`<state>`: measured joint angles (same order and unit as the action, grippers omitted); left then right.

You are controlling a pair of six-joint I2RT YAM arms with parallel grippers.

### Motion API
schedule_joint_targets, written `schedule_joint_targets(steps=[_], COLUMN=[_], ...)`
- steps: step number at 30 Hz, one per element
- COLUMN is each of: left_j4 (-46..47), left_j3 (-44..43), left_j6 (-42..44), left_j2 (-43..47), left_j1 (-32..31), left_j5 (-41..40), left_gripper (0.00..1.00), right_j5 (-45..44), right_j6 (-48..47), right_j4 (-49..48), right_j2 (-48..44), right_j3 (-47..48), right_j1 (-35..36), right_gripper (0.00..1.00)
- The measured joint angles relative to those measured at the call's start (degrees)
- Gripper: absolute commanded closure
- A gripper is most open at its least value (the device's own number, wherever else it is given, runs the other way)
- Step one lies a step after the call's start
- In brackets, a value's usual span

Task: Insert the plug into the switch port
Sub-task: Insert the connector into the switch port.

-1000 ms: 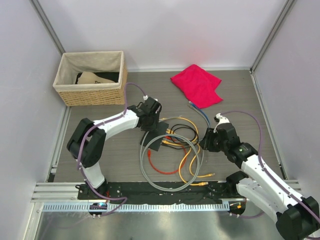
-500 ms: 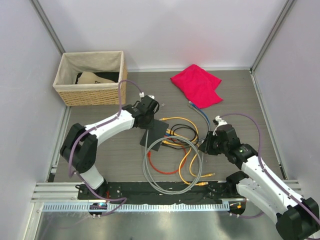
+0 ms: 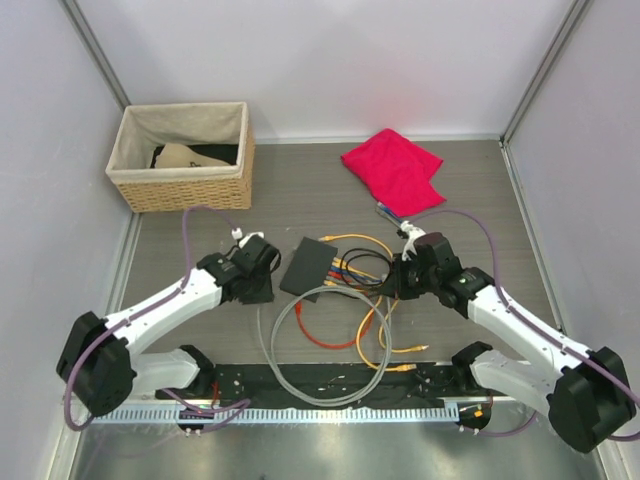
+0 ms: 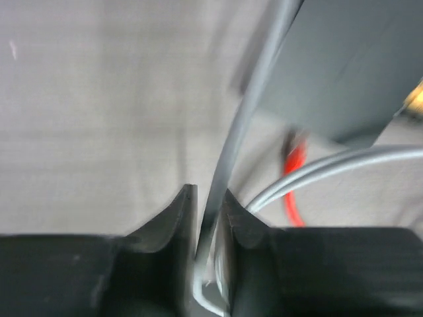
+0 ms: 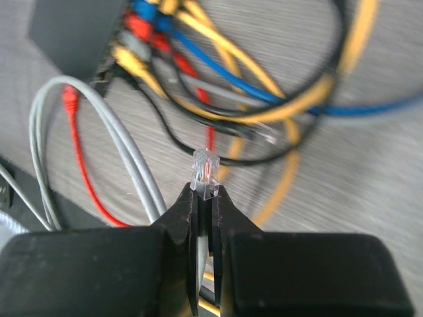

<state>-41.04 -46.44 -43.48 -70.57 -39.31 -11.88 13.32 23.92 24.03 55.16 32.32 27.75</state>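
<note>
The switch (image 3: 309,265) is a flat dark grey box in the middle of the table, with coloured cables in its sockets (image 5: 125,49). My right gripper (image 5: 206,191) is shut on a clear plug (image 5: 205,173) that sticks out past the fingertips, short of the switch (image 5: 73,30) and pointing towards its socket edge. From above, the right gripper (image 3: 392,283) sits just right of the cable tangle. My left gripper (image 4: 208,195) is shut on a grey cable (image 4: 244,112), just left of the switch (image 4: 337,66). Seen from above, the left gripper (image 3: 262,288) is at the switch's near-left corner.
A wicker basket (image 3: 180,185) stands at the back left and a red cloth (image 3: 393,170) lies at the back right. A large grey cable loop (image 3: 300,375), a red cable (image 3: 322,338) and yellow cables (image 3: 385,350) lie between the arms, near the front rail.
The left gripper closed on the grey cable and pulled back to the near left, dragging the loop along. The right gripper closed on the plug and moved left towards the switch.
</note>
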Motion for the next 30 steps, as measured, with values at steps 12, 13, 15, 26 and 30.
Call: schedule_joint_targets(steps=[12,13,15,26,30], left_j4=[-8.39,-8.55,-7.78,0.37,0.85], left_j3=[-5.38,-7.3,-11.17,-13.7,-13.4], left_j6=[-2.93,-2.36,-1.09,2.27,2.19], left_j2=[8.52,8.37,7.93,-11.43,-15.3], left_j1=[-1.9,-1.84,-1.81,-6.01,-9.25], left_j5=[-5.73,-6.86,-9.03,-5.49,-5.86], left_gripper=[0.06,0.06,0.07,0.0,0.0], right_j5=[3.74,3.91,4.76,6.36,6.67], right_j6=[-10.71,-10.91,-11.78,-12.61,-12.13], right_j4=[-4.87,-5.01,-5.62,-8.55,-9.64], right_j2=[13.14,13.42,14.97,19.56,19.45], right_j3=[6.82,6.93,7.45,6.99,5.18], right_j1=[10.99,11.26,11.47,12.39,12.79], right_gripper=[0.99,0.99,0.99,0.99,0.99])
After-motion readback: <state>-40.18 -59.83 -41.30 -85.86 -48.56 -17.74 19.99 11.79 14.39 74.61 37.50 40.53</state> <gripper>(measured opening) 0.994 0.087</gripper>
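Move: Nearly level fore and aft with the right hand, which holds the gray cable's plug, the switch's free port lies about 14 cm to its left and 6 cm lower; the black plug is there too, 2 cm farther out than the port. The black coil is 6 cm ahead and 4 cm left of the hand. From the left hand, the switch is some 8 cm ahead, 10 cm right and 6 cm below; the red plug, 8 cm right and level. Swinging about 7 cm left and then sinking some 3 cm, the right hand carries the still-gripped plug towards the free port, turning some 25 degrees counter-clockwise. The left hand draws back slightly, opens wide and lets go of the gray cable, lifts in a high arc forward, then moves right and comes down towards the near part of the switch. ##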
